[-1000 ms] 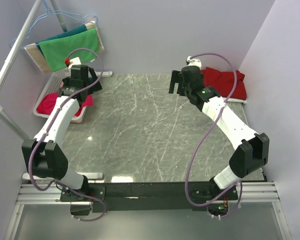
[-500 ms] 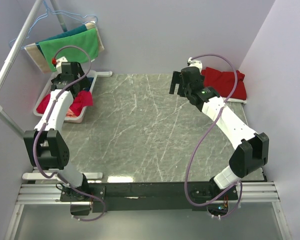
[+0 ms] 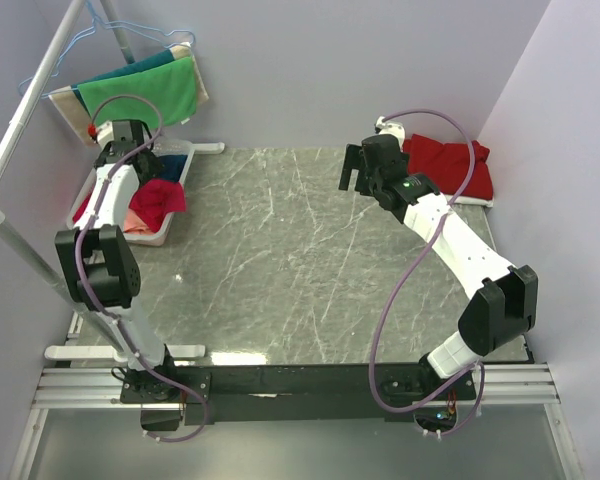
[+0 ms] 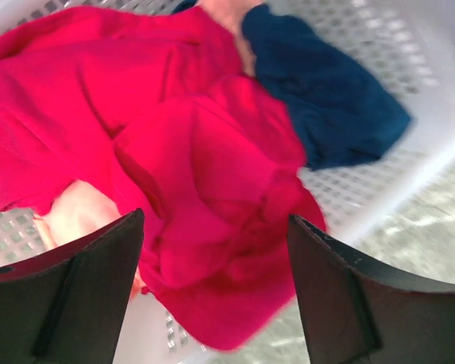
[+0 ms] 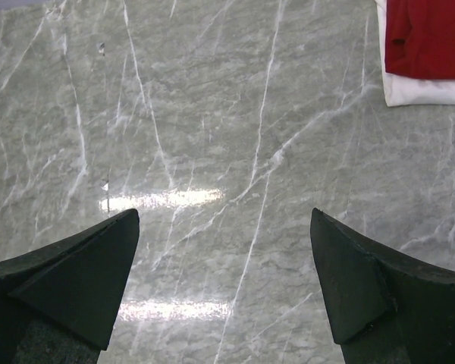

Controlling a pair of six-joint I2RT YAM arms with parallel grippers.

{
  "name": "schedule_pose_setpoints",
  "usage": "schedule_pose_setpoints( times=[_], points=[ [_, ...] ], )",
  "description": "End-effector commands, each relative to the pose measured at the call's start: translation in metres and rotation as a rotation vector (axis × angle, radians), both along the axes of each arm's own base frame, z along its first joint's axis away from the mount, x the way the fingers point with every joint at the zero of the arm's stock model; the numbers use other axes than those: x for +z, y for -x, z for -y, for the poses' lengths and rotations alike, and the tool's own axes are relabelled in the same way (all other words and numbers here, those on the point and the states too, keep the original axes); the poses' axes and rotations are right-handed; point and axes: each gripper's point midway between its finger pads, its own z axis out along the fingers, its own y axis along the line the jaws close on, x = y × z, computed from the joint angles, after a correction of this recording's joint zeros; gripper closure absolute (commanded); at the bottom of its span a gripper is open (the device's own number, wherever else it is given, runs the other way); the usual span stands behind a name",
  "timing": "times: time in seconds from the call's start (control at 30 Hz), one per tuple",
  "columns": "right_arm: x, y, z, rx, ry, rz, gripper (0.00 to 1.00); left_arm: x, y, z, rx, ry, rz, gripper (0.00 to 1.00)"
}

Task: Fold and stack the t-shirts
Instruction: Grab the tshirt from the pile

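In the left wrist view a crumpled pinkish-red t-shirt (image 4: 212,189) lies in a white mesh basket (image 4: 409,167), with a navy t-shirt (image 4: 326,106) behind it and a salmon t-shirt (image 4: 80,216) showing beneath. My left gripper (image 4: 215,218) hovers open just above the pinkish-red t-shirt (image 3: 160,197), its fingers on either side of a raised bunch of cloth. A folded maroon t-shirt (image 3: 450,165) rests on a white board at the back right. My right gripper (image 5: 224,214) hangs open over bare marble, with the maroon t-shirt (image 5: 428,38) at the view's top right corner.
The basket (image 3: 155,238) sits at the table's left edge. Green, teal and beige towels (image 3: 145,95) hang on a rack (image 3: 30,100) behind it. The white board (image 5: 417,91) lies under the maroon shirt. Purple walls close in the left, back and right sides.
My left arm has swung left and back, from the basket's inner side to over its far end, and its jaws have narrowed a little. The right arm has not moved.
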Motion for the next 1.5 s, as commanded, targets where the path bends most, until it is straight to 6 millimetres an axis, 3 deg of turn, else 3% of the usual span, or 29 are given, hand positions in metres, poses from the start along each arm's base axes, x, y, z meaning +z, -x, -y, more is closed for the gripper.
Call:
schedule_pose_setpoints(
  times=[0.0,0.2,0.3,0.37,0.4,0.47,0.5,0.6,0.7,0.87,0.9,0.93,1.0,1.03,1.07,1.13,1.27,1.3,1.43,1.47],
  points=[
    [-0.001,0.001,0.004,-0.020,0.012,0.004,0.00,-0.014,-0.003,-0.009,0.053,0.032,-0.041,0.21],
    [-0.007,-0.004,0.006,-0.032,0.036,-0.014,0.00,-0.035,-0.008,-0.008,0.042,0.066,-0.065,0.30],
    [-0.008,-0.006,0.005,-0.036,0.044,-0.019,0.00,-0.044,-0.008,-0.008,0.044,0.065,-0.098,0.41],
    [-0.007,-0.008,0.007,-0.043,0.052,-0.021,0.00,-0.049,-0.009,-0.010,0.046,0.061,-0.115,0.59],
    [-0.007,-0.009,0.007,-0.047,0.054,-0.020,0.00,-0.049,-0.009,-0.010,0.047,0.060,-0.123,0.75],
    [-0.006,-0.010,0.008,-0.052,0.058,-0.020,0.00,-0.047,-0.008,-0.011,0.049,0.059,-0.120,0.87],
    [-0.006,-0.010,0.008,-0.055,0.058,-0.018,0.00,-0.046,-0.007,-0.009,0.044,0.061,-0.119,0.99],
    [-0.007,-0.011,0.007,-0.056,0.056,-0.021,0.00,-0.033,-0.006,-0.005,0.025,0.070,-0.091,0.99],
    [-0.009,-0.012,0.007,-0.064,0.051,-0.026,0.00,-0.008,-0.003,0.005,-0.011,0.080,-0.029,0.99],
    [-0.012,-0.014,0.007,-0.081,0.049,-0.028,0.00,0.062,0.007,0.046,-0.129,0.043,0.112,0.99],
    [-0.012,-0.015,0.009,-0.088,0.050,-0.028,0.00,0.075,0.008,0.064,-0.162,0.034,0.139,0.99],
    [-0.014,-0.016,0.010,-0.092,0.052,-0.029,0.00,0.101,0.012,0.071,-0.177,0.026,0.196,0.99],
    [-0.015,-0.018,0.013,-0.107,0.056,-0.035,0.00,0.125,0.016,0.104,-0.247,0.027,0.241,0.99],
    [-0.014,-0.020,0.018,-0.123,0.058,-0.036,0.00,0.149,0.018,0.113,-0.268,0.030,0.295,0.99],
    [-0.014,-0.021,0.021,-0.139,0.054,-0.044,0.00,0.159,0.020,0.132,-0.316,0.036,0.311,0.99],
    [-0.013,-0.023,0.030,-0.174,0.042,-0.046,0.00,0.193,0.026,0.152,-0.370,0.049,0.387,0.99],
    [-0.005,-0.030,0.066,-0.261,-0.074,-0.040,0.00,0.245,0.043,0.201,-0.521,0.068,0.514,0.99],
    [-0.004,-0.032,0.073,-0.271,-0.100,-0.036,0.00,0.265,0.050,0.223,-0.583,0.079,0.566,0.99],
    [-0.002,-0.031,0.100,-0.328,-0.175,-0.033,0.01,0.315,0.074,0.279,-0.777,0.053,0.692,0.99],
    [-0.001,-0.031,0.108,-0.347,-0.178,-0.030,0.01,0.325,0.086,0.302,-0.845,0.060,0.716,0.99]
  ],
)
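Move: The red t-shirt lies bunched in the basket almost straight under the left hand, its middle about 8 cm below and no more than 1 cm back and to the left. The navy shirt is about 8 cm ahead and 3 cm to the right at similar depth, the orange cloth some 6 cm back and 5 cm left. From the right hand the red t-shirt lies about 48 cm left, 3 cm ahead and 15 cm below. The left fingers pinch the red t-shirt: the hand sinks about 6 cm onto the bunched cloth, shuts there, then keeps its hold as it lifts steeply and sweeps right out of the basket over the table, fingers swinging up and clockwise. The open right hand sinks about 3 cm, then swings right towards the folded dark-red stack. ##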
